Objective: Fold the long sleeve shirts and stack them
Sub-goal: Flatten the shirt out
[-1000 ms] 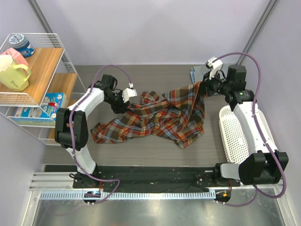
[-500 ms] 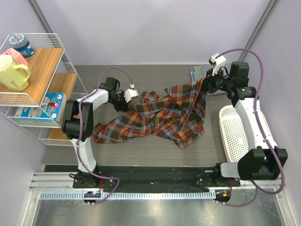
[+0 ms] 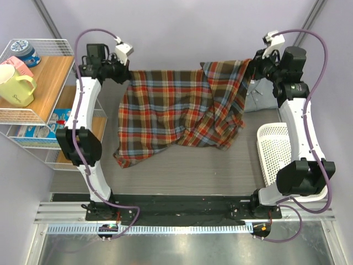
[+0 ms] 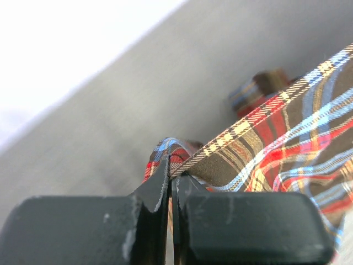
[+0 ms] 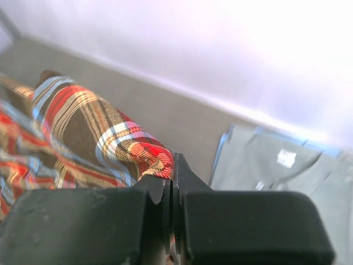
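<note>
The plaid flannel long sleeve shirt [image 3: 171,110] hangs spread out above the table, stretched between my two grippers. My left gripper [image 3: 126,76] is shut on its upper left edge; in the left wrist view the plaid hem [image 4: 231,138] is pinched at the tips of that gripper [image 4: 171,175]. My right gripper [image 3: 249,70] is shut on the upper right corner, where a plaid fold [image 5: 110,138] meets its tips [image 5: 172,165]. The shirt's lower edge drags on the table. The grey-blue shirt [image 3: 258,98] [image 5: 276,165] lies at the back right, partly hidden behind the plaid.
A white mesh basket [image 3: 271,150] stands on the right of the table under my right arm. A wire shelf rack [image 3: 41,72] on the left holds a yellow mug [image 3: 16,87] and a tin [image 3: 23,51]. Purple walls close the back.
My left gripper closed on the plaid shirt's edge. Both arms then rose and moved apart toward the back, lifting the crumpled shirt into a spread, hanging sheet.
</note>
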Robot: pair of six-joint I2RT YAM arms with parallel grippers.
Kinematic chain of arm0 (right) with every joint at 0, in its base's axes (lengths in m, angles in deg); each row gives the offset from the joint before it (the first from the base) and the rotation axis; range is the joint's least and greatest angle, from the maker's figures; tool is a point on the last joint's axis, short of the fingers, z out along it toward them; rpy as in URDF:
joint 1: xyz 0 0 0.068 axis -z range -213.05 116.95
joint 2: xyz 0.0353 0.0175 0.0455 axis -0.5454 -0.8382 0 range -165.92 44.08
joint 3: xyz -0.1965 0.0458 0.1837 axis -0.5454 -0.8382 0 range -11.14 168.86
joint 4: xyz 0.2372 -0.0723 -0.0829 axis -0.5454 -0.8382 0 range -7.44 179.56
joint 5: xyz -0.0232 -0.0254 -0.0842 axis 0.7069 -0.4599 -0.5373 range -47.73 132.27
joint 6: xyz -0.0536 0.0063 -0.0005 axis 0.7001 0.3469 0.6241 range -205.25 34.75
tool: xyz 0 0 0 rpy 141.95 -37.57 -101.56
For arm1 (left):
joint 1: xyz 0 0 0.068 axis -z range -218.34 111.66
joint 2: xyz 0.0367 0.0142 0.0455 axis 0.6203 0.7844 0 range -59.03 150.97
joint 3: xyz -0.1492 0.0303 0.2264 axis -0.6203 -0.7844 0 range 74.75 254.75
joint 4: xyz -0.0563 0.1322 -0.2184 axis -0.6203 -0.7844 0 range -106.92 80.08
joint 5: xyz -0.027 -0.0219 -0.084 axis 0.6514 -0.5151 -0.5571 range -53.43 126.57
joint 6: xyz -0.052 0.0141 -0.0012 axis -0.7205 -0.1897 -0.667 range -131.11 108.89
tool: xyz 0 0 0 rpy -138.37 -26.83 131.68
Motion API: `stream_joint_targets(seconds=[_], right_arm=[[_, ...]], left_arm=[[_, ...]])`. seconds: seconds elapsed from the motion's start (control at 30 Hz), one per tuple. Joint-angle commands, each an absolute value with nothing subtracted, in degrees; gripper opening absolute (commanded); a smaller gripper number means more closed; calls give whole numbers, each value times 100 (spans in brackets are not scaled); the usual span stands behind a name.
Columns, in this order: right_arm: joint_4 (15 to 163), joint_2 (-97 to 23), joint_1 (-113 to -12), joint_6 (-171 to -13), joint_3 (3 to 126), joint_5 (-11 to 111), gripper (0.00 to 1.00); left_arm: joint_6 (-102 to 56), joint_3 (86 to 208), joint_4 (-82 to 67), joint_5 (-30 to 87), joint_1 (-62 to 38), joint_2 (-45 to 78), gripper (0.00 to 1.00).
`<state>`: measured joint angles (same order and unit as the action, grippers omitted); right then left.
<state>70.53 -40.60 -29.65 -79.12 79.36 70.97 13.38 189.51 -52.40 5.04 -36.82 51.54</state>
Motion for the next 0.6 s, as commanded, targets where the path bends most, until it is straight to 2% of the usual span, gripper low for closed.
stream_joint_targets(seconds=[0.0,0.17,0.27,0.37,0.57], right_arm=[[8173,-4152,-2901,-8279,8851,6565,1],[8226,-4249,-2901,-8270,9108,6565,1],[8349,-4249,-2901,-8340,9134,6512,1],[8568,-4258,-2901,-8420,9388,6442,1],[8613,-3987,-2909,-8508,10215,6582,1]], left_arm=[[1340,19893,-6239,1256,-3623,4812,0],[1904,19429,-6117,2151,-3579,4215,0],[1598,18990,-5520,2670,-3579,3749,0],[1238,19154,-5036,2961,-3570,3485,0],[999,19508,-4702,2664,-3562,2914,0]])
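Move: Both closed grippers already hold the upper edge of the plaid shirt. Its middle lies about 20 cm right, 14 back and 15 below the left hand; from the right hand it is some 26 cm left, 8 back and 25 below. The folded grey shirt is 8 cm ahead, 5 right and 34 below the right hand, the basket about 24 back, 20 right and 31 below. The wire shelf's middle sits some 20 cm left, 15 back and 5 below the left hand. Still pinching the plaid shirt's upper edge at two places, both hands haul it up about 13 cm, quick at first, slowing midway, then rising again. The left hand also eases back and to its left, away from the other, turning counter-clockwise; both tip their fingers upward by nearly 20 degrees. ##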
